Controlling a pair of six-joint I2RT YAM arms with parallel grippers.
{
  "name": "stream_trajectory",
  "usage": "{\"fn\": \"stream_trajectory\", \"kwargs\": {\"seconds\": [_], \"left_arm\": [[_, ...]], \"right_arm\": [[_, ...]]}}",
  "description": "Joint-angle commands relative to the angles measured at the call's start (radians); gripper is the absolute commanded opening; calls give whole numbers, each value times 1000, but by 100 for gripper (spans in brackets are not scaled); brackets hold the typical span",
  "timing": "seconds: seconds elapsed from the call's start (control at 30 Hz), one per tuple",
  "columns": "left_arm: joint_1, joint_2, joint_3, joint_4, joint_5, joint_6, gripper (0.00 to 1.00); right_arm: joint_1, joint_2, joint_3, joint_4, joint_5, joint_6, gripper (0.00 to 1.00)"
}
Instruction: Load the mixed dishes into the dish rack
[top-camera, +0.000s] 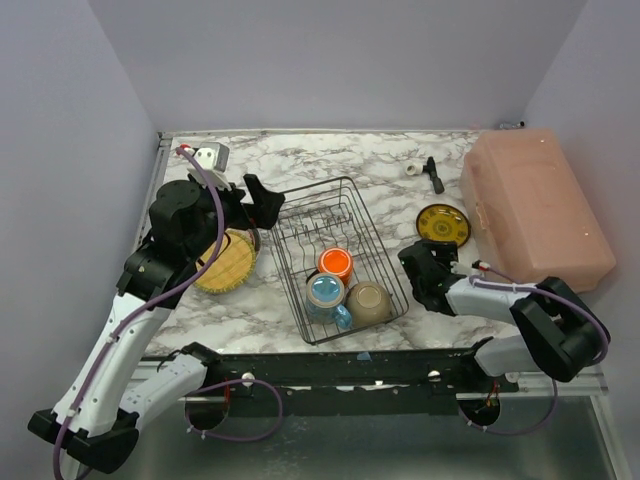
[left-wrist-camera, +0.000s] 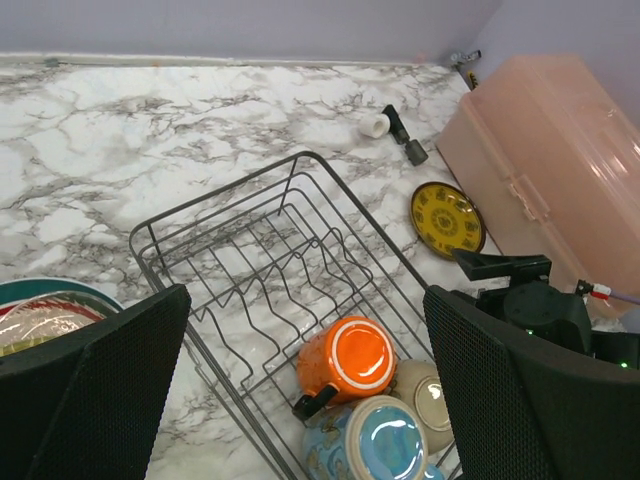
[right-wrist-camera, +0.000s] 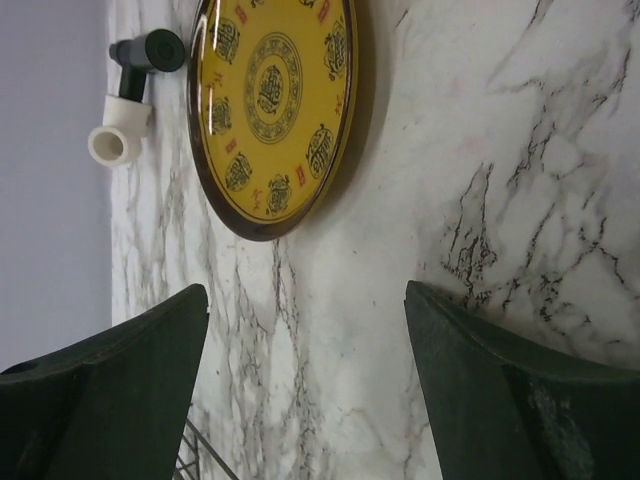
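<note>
The black wire dish rack (top-camera: 372, 222) stands mid-table. At its near end, bottoms up, are an orange mug (top-camera: 335, 263), a blue mug (top-camera: 326, 293) and a pale bowl (top-camera: 369, 303). A stack of plates with a yellow one on top (top-camera: 228, 262) lies left of the rack. The small yellow dark-rimmed plate (top-camera: 443, 224) lies right of it. My left gripper (left-wrist-camera: 300, 310) hangs open above the rack's left side, holding nothing. My right gripper (right-wrist-camera: 305, 300) is low over bare marble just short of the small plate (right-wrist-camera: 272, 100), jaws apart and empty.
A large pink box (top-camera: 535, 205) fills the right side, just right of the small plate. A small black tool (top-camera: 433, 175) and a white piece (top-camera: 414, 168) lie at the back. Walls close in the table on the left, back and right.
</note>
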Motion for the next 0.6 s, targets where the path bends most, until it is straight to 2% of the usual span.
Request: {"fn": "stream_trajectory", "kwargs": {"seconds": [0.0, 0.13, 0.27, 0.37, 0.5, 0.57], "left_arm": [[-4, -34, -18, 49, -41, 12, 99], [-4, -32, -17, 48, -31, 10, 99], [-4, -27, -21, 47, -29, 13, 99], [-4, -23, -25, 48, -41, 19, 99], [-4, -19, -30, 51, -41, 29, 99], [-4, -15, -37, 56, -70, 35, 99]], "right_arm": [[-10, 89, 13, -14, 130, 154, 82], [-35, 164, 37, -14, 151, 200, 76], [-102, 254, 64, 12, 62, 212, 73], [-122, 302, 78, 56, 30, 178, 66], [-131, 350, 87, 85, 12, 174, 50], [-139, 367, 80, 109, 11, 176, 46]]}}
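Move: The yellow plate lies flat about 9 cm ahead of the right hand, 5 cm to its right and some 3 cm lower. The pink box stands around 24 cm right and 10 cm ahead of this hand; the black-and-white pipe fitting is some 23 cm ahead, straight out. The dish rack's middle is roughly 21 cm to its left, level with it. From the left hand, the plate lies about 13 cm ahead, 36 cm right and 33 cm below. Slide the right gripper low over the table, forward and to the right, about 6 cm in all, up to the yellow plate's near rim, turning it some 15 degrees clockwise on the way. Let it sink a little over the last part while the fingers narrow from wide open to about half, one above the rim and the other low by the table. ##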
